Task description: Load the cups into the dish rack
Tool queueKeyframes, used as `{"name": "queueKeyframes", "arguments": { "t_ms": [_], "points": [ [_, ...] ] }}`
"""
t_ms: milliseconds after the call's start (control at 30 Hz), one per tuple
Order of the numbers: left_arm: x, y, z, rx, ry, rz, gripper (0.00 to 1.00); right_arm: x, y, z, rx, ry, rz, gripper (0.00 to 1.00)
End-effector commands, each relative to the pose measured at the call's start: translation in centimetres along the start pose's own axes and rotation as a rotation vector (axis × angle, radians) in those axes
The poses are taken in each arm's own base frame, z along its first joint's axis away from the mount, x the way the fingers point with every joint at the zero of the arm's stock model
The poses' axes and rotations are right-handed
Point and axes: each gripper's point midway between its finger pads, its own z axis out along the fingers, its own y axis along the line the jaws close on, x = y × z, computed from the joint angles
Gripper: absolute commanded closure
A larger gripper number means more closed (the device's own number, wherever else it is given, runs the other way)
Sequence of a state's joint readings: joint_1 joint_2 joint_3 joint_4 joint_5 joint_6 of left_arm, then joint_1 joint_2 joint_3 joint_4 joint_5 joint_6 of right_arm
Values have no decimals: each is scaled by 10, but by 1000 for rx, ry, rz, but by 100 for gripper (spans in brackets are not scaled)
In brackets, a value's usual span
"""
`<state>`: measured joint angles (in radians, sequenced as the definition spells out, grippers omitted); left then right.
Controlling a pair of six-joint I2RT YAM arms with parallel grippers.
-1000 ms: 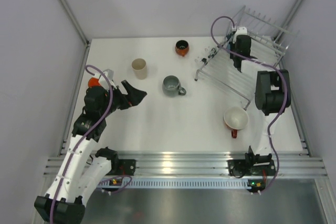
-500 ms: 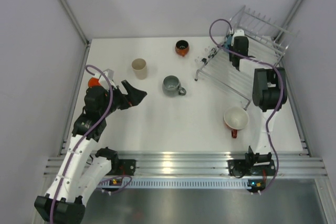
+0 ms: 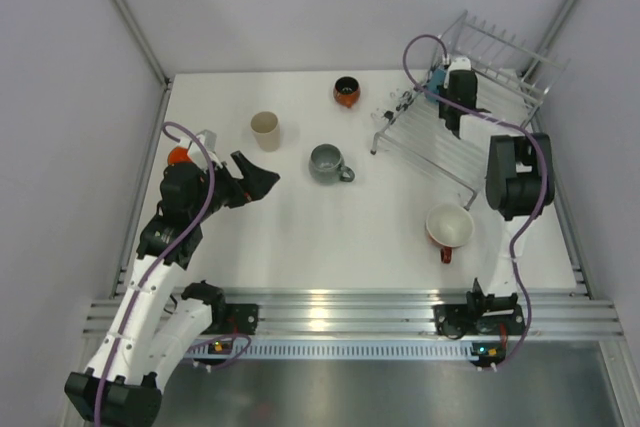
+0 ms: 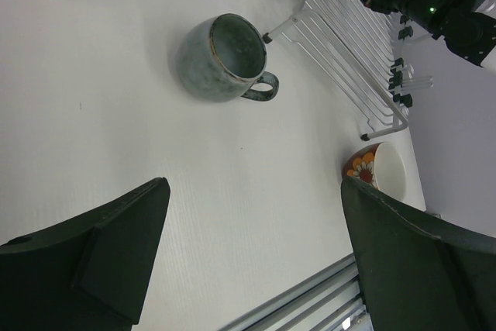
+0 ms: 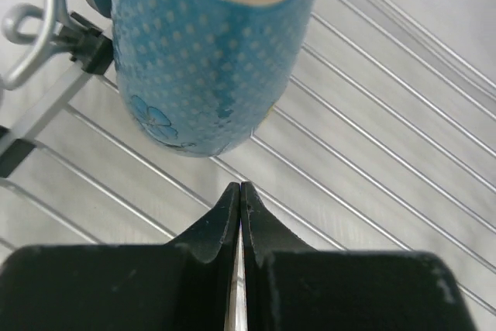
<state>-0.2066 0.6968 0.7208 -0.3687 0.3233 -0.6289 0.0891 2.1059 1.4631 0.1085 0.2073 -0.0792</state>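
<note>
The light blue cup point(image 5: 205, 44) lies in the wire dish rack point(image 5: 387, 145), just ahead of my right gripper point(image 5: 240, 188), which is shut and holds nothing. From above, this gripper point(image 3: 453, 97) hangs over the rack point(image 3: 500, 82) beside the blue cup point(image 3: 437, 77). My left gripper point(image 4: 256, 246) is open and empty above the table, its fingers point(image 4: 116, 246) wide apart. On the table stand a grey mug point(image 3: 326, 163), a beige tumbler point(image 3: 265, 131), a dark-and-orange cup point(image 3: 346, 91), a red mug with a white inside point(image 3: 449, 227) and an orange cup point(image 3: 178, 156) behind the left arm.
Grey walls with metal posts close in the white table point(image 3: 300, 237) at the left, right and back. An aluminium rail point(image 3: 330, 307) runs along the near edge. In the left wrist view, the grey mug point(image 4: 225, 60) sits ahead and the red mug point(image 4: 380, 172) to the right.
My right gripper has shifted slightly over the rack and stays shut. The left arm and the cups on the table have not moved.
</note>
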Motion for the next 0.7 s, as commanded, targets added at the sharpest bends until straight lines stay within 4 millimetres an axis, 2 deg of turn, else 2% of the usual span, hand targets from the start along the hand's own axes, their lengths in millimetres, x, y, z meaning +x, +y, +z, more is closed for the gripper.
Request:
{"name": "queueKeyframes", "arguments": {
  "t_ms": [0, 100, 267, 433, 467, 500, 533, 567, 600, 633, 667],
  "points": [
    [-14, -12, -4, 30, -40, 21, 2, -92, -13, -52, 10, -220, 97, 100],
    [-13, -10, -3, 25, -42, 20, 2, -108, -15, -68, -2, -260, 122, 100],
    [-14, -12, -6, 32, -49, 36, 2, -125, -13, -84, -39, -298, 127, 100],
    [-27, -9, -4, -6, -84, 65, 2, -151, -8, -128, -101, -308, 202, 96],
    [-31, -9, -3, -13, -90, 76, 2, -154, -5, -137, -115, -303, 238, 93],
    [-35, -9, 0, -24, -83, 76, 2, -161, -5, -154, -128, -311, 257, 91],
    [-38, -10, 2, -29, -85, 78, 3, -155, 0, -161, -150, -289, 270, 89],
    [-40, -8, 4, -44, -84, 86, 3, -156, 6, -170, -179, -290, 303, 83],
    [-45, -8, 9, -56, -78, 92, 3, -165, 7, -190, -208, -321, 320, 78],
    [-43, -3, 11, -80, -54, 95, 3, -155, 18, -196, -264, -294, 319, 73],
    [-44, 2, 15, -102, -38, 122, 4, -154, 22, -204, -278, -290, 340, 63]
  ]
}}
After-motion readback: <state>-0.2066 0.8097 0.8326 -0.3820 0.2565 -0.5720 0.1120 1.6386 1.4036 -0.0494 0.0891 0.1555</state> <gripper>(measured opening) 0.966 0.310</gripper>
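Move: The blue cup stands on the rack roughly 6 cm ahead of the right gripper's closed fingers and 2 cm left, about level with them. The red-brown cup is some 5 cm forward and 30 cm left of that hand, 4 cm lower. From the open left gripper, the beige cup is about 25 cm ahead, 5 cm left and 19 cm down; the grey mug is some 18 cm ahead and 11 cm right, just as low. Lift the right gripper, empty, steeply away from the blue cup and the rack floor, nearly 19 cm up. Mid-rise, start drawing it back about 6 cm and left nearly 4 cm, tipping the fingers up, raising the hand's left side and opening them about a third. Late on, ease the open left gripper a few centimetres forward and slightly up, towards the beige cup. ##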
